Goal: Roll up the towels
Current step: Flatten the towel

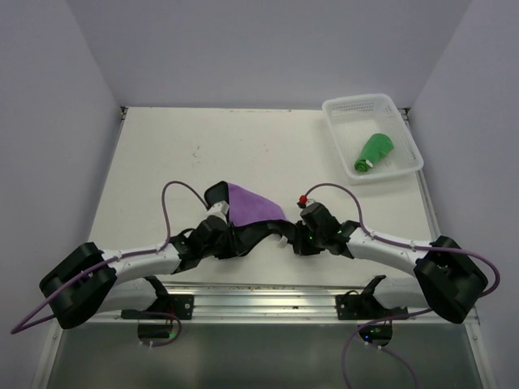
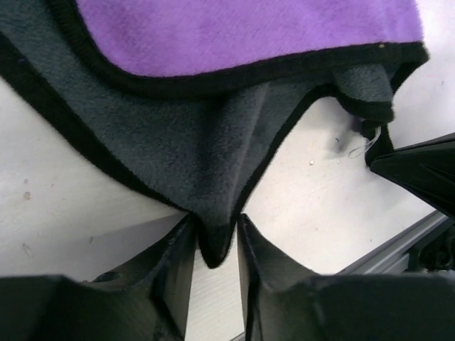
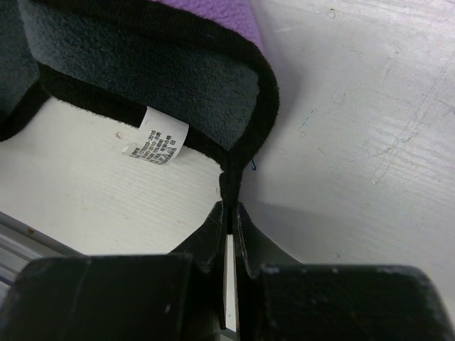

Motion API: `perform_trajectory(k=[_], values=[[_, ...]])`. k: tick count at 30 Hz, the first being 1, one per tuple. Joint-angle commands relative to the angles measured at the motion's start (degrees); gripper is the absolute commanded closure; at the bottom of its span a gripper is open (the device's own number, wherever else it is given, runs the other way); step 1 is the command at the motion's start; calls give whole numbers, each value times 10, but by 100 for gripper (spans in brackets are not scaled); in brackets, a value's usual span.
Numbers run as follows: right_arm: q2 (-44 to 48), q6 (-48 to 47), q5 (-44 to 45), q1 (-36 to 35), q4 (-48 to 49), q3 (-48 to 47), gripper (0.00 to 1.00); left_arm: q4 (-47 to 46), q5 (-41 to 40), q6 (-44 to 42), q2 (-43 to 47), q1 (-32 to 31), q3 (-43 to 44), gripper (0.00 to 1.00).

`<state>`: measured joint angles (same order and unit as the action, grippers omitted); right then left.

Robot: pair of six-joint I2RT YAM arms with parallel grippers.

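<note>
The purple towel (image 1: pixel 255 203) with its black back lies partly lifted at the table's near middle, its near edge raised between both arms. In the left wrist view, one black-edged corner of the purple towel (image 2: pixel 249 35) hangs between the fingers of my left gripper (image 2: pixel 215 227), which stands open with a light gap beside the cloth. My right gripper (image 3: pixel 231 209) is shut on the black edging of the other near corner of the purple towel (image 3: pixel 142 64). The green towel (image 1: pixel 375 151) lies rolled in the basket. From above, my left gripper (image 1: pixel 235 239) and right gripper (image 1: pixel 288 237) sit close together.
A white lattice basket (image 1: pixel 357 104) stands at the table's far right corner. A white care label (image 3: pixel 158 145) hangs from the purple towel's underside. A metal rail (image 1: pixel 259 296) runs along the near edge, just on the near side of both grippers.
</note>
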<state>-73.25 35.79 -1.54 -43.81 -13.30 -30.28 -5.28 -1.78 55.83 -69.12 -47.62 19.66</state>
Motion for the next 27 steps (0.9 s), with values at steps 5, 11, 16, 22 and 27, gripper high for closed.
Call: perform_trajectory(k=[5, 11, 16, 22, 27], values=[[25, -9, -14, 0, -16, 3, 100, 46, -59, 38, 17, -17, -25, 86], [69, -6, 3, 1, -65, -28, 100, 108, -81, 38, 81, -18, -16, 99], [96, -13, 15, 6, -110, -90, 100, 196, -129, -1, 115, -17, 72, 100], [61, -28, -5, 74, -141, -167, 100, 229, -35, -102, 103, 71, 178, 100], [0, -41, -63, 136, -137, -233, 100, 222, 79, -166, 55, 202, 255, 100]])
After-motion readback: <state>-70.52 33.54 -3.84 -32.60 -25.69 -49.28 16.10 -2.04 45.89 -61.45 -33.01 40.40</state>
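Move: Between the left hand's still open fingertips, barely 1 cm ahead and 1 cm down, lies the towel's near dark corner. The purple face is centred about 11 cm ahead and 5 cm right of that hand; the white tag stands some 14 cm to its right and 1 cm ahead. From the right hand, which already pinches another corner, the near dark corner is about 17 cm left and level ahead, the tag 4 cm left and 1 cm ahead. Shutting on the near dark corner, the left fingers pinch it and draw it about 3 cm leftward, low over the table. Then both hands lift their corners together, up some 11 cm and forward about 8, the left drifting a little farther left and both wrists tipping slightly upward; the right keeps its pinch throughout. ##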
